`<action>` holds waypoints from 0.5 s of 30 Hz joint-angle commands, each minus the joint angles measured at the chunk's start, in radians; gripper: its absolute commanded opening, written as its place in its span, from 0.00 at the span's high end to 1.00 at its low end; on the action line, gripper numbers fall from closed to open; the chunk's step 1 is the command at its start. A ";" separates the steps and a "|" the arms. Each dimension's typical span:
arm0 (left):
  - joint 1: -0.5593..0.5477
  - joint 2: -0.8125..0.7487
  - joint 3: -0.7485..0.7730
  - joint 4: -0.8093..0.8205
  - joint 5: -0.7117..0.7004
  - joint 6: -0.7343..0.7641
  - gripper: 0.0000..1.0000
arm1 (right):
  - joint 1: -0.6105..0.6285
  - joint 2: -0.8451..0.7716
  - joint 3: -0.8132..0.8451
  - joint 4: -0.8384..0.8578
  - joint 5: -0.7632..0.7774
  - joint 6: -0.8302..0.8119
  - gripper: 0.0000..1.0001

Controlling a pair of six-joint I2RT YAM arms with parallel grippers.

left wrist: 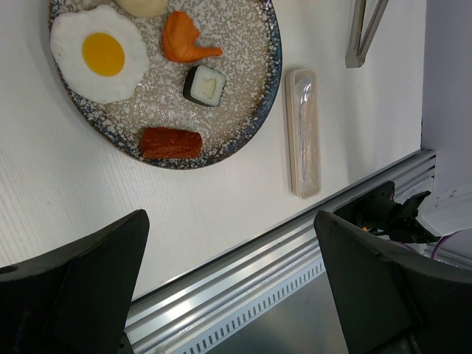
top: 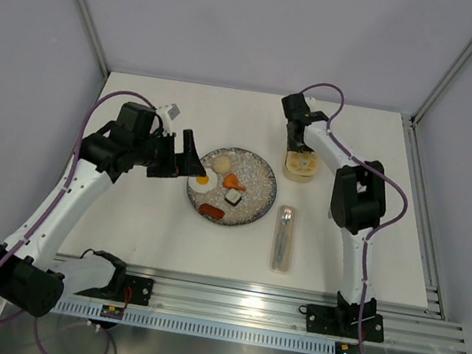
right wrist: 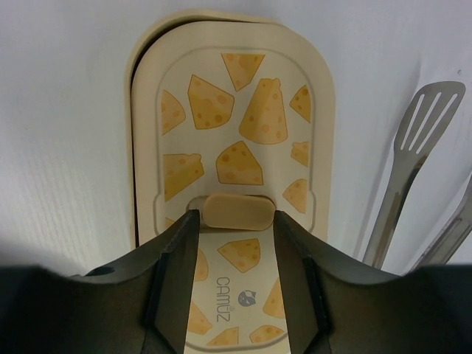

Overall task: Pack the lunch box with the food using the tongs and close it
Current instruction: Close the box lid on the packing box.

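Note:
The cream lunch box (top: 301, 166) stands right of the plate with its cheese-patterned lid (right wrist: 236, 110) on it. My right gripper (right wrist: 236, 215) hangs right over the lid, its jaws open to either side of the lid's small knob (right wrist: 237, 206), close to both ends. The silver tongs (right wrist: 413, 169) lie just right of the box. The food lies on the plate: fried egg (left wrist: 99, 55), orange piece (left wrist: 184, 43), sushi roll (left wrist: 204, 85), sausage (left wrist: 170, 143), pale bun (left wrist: 144, 6). My left gripper (left wrist: 230, 217) is wide open and empty, raised at the plate's left edge.
The speckled grey plate (left wrist: 251, 110) sits mid-table. A long clear cutlery case (left wrist: 303, 133) lies between the plate and the right arm's base. The aluminium rail (left wrist: 243, 280) runs along the table's near edge. Walls enclose the table at the back and sides.

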 commanded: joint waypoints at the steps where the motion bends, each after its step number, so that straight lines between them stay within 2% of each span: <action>1: 0.006 -0.004 -0.005 0.040 0.009 0.005 0.01 | 0.007 0.032 0.040 0.010 0.053 -0.010 0.49; 7: 0.006 -0.004 -0.005 0.040 0.008 0.003 0.01 | 0.009 0.025 0.019 0.022 0.056 -0.001 0.61; 8: 0.007 -0.004 -0.007 0.038 0.009 0.003 0.01 | 0.010 0.022 0.016 0.024 0.058 -0.001 0.65; 9: 0.007 -0.004 -0.007 0.038 0.009 0.005 0.01 | 0.010 0.014 0.007 0.030 0.058 0.001 0.73; 12: 0.006 -0.005 -0.008 0.040 0.009 0.005 0.01 | 0.012 -0.003 -0.004 0.042 0.064 -0.001 0.84; 13: 0.007 -0.005 -0.008 0.040 0.011 0.005 0.01 | 0.012 -0.007 -0.009 0.042 0.069 0.001 0.93; 15: 0.007 -0.007 -0.010 0.041 0.011 0.003 0.01 | 0.012 -0.021 -0.012 0.048 0.072 0.008 1.00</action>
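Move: The raised tab on the box lid is already between my right fingertips. The lid's middle is about 1 cm back and 2 cm below my right hand, with the packing box directly under the lid. The serving tongs lie roughly 7 cm back and 10 cm to the right, the plate some 13 cm back and 15 cm left, all near 6 cm down. From my left hand, the lid is about 25 cm ahead, 22 cm right and 18 cm below. I shut my right fingers from about half open to almost fully closed, right down at the lid's tab, so that the tips come together over its left end. As they begin to close I edge forward barely half a centimetre, then keep the hand in place with the wrist's slant unchanged. ##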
